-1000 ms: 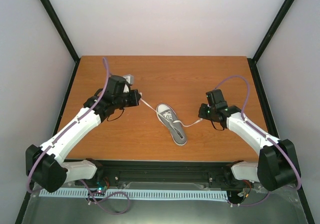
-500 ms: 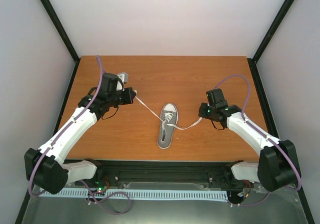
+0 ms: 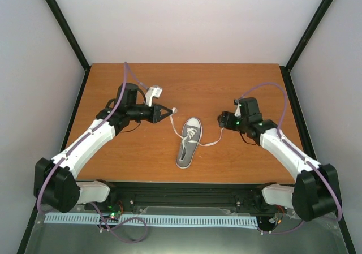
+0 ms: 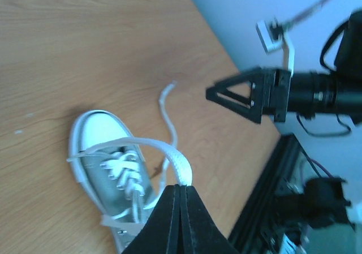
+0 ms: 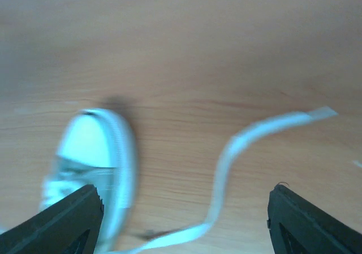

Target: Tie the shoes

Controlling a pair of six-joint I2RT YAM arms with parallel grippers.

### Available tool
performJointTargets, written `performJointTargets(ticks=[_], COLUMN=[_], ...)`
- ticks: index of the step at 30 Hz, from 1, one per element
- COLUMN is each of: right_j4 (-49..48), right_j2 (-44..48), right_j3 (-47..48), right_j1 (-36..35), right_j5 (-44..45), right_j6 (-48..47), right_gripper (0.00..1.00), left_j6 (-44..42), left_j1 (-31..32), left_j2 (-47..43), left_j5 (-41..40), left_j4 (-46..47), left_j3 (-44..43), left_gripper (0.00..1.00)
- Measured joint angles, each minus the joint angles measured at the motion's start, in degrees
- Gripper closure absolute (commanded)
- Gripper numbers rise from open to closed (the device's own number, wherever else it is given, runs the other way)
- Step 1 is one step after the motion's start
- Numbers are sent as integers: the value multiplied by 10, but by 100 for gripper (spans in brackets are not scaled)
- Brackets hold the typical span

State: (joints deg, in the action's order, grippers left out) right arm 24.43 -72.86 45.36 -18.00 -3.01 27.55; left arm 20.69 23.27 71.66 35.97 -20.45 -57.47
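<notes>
The grey shoe [image 3: 188, 143] with its white toe cap lies mid-table, toe pointing away from the arm bases. My left gripper [image 3: 168, 113] is just left of the toe, shut on a white lace [image 4: 172, 155] that arcs up from the eyelets to the fingertips [image 4: 181, 189]. The shoe [image 4: 110, 172] lies below it. My right gripper [image 3: 222, 119] hovers right of the shoe, open. The other lace [image 5: 226, 152] lies loose on the wood between its fingers [image 5: 73, 220], touching neither. The shoe's blurred toe [image 5: 96, 143] is at the left.
The wooden table [image 3: 186, 84] has black rails along its left and right sides and a black base bar [image 3: 186, 189] at the near edge. Purple cables loop above both arms.
My right gripper has opened and let its lace drop to the table. The left gripper moved right toward the shoe, slackening its lace. The shoe swung so its heel points near-left.
</notes>
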Motion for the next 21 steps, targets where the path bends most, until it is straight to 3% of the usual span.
performJointTargets(ticks=[7,21], right_j4=[-164,-307], right_j2=[69,25], right_j3=[-1,-22], right_j1=[-8,-72], right_j5=[-300,-504], right_j6=[-68,-152], right_gripper=[23,25], left_j6=[-33,-45], left_j1=[31,75], left_j2=[31,30], left_j5=[126,183], left_j4=[46,56], left_j3=[0,1], left_gripper=[99,99])
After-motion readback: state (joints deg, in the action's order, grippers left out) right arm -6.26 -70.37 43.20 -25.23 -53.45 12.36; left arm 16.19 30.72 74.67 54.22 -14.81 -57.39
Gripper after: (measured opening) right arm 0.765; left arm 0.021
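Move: The lace pinched in the left fingers is the right hand's goal, about 26 cm to its left, level with it front to back and some 13 cm higher. The shoe's middle lies roughly 17 cm left, 9 cm back and 8 cm below the right hand; the loose lace end is about 10 cm straight beneath that hand. From the left hand, the shoe is about 9 cm right, 8 cm back and 20 cm down. Still open, the right hand sweeps some 20 cm left and up towards the pinched lace the left carries back-right. ##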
